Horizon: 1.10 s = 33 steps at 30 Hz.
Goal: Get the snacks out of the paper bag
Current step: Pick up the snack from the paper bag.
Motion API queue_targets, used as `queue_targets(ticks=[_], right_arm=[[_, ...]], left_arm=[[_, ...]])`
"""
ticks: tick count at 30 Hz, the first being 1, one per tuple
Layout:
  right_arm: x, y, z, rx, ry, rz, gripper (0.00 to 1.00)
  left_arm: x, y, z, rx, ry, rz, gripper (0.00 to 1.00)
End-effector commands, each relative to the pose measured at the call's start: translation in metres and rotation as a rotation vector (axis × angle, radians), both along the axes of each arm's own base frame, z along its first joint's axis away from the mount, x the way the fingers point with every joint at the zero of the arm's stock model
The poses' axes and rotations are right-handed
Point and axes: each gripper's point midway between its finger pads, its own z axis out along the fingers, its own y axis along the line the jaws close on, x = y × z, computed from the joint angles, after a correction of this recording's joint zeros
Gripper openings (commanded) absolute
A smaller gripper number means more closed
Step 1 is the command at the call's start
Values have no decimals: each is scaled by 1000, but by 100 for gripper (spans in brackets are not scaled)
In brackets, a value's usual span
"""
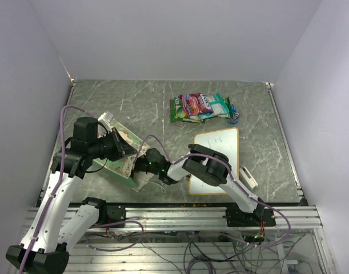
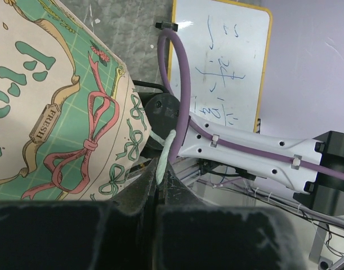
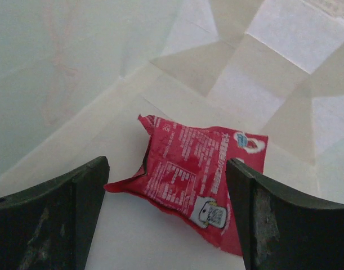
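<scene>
The paper bag [image 1: 128, 138] lies tilted at the left of the table, its green patterned side [image 2: 53, 112] filling the left part of the left wrist view. My left gripper [image 2: 158, 174] is shut on the bag's white string handle [image 2: 166, 152], holding the mouth up. My right arm's wrist [image 1: 154, 164] reaches into the bag, so its fingers are hidden from above. Inside, on the plain cream paper [image 3: 76, 84], a red snack packet [image 3: 194, 180] lies between the fingers of my open right gripper [image 3: 167, 166], which stand on either side of it. Several snacks [image 1: 200, 107] lie piled at the back of the table.
A white whiteboard [image 1: 215, 160] with a yellow rim lies right of the bag, under my right arm. A small white eraser [image 1: 248, 177] lies beside it. A tiny blue candy [image 1: 236, 116] is at the pile's right end. Grey walls enclose the table.
</scene>
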Motion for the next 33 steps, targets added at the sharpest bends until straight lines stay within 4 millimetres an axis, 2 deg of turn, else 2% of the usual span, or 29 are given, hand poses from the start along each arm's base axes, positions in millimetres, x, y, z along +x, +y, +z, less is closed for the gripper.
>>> queue_targets(ticks=[1,4,6,9,16,20,26,33], right_arm=[[27,-13,-42,-117,131,-194,82],[38,-23,-59,-187,139,-277,72],[38,-29,-62,-199,129,-283,66],[40,-37,-68,-235,128,-307,51],[35,-48,-49,-192,94,-305,18],[26,-56,-32,-163,37,-273,0],[-1,-75,2,-59,-38,-183,0],[-33,-93,19,-32,-31,-104,0]], left_arm=[[-1,-3,17,-13,-64,-23,7],[-1,1,17,-4,-76,-2,7],[-1,3,18,8,-79,8,7],[-1,7,14,31,-66,19,7],[1,18,10,84,-57,77,7],[3,21,7,93,-51,100,7],[8,20,5,84,-46,112,7],[17,16,11,79,-56,106,7]])
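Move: The red snack lies inside the bag, just beyond the right gripper's open fingertips: about 4 cm farther out, 4 cm to its left and 2 cm below. The bag's mouth is some 8 cm to this hand's right, 1 cm nearer the base and 3 cm up. From the left hand, the snack is roughly 7 cm ahead, 12 cm to the left and 22 cm down. Bring the right gripper forward about 3.5 cm inside the bag, sinking a little and turning some 15 degrees clockwise, while shutting its fingers from wide open to pinch the red snack's near crimped edge. Already easing right as they close, then draw it right and somewhat back towards the mouth, about 9 cm to the right overall. Keep the left fingers shut on the bag's cord handle, drifting 2 cm left. ##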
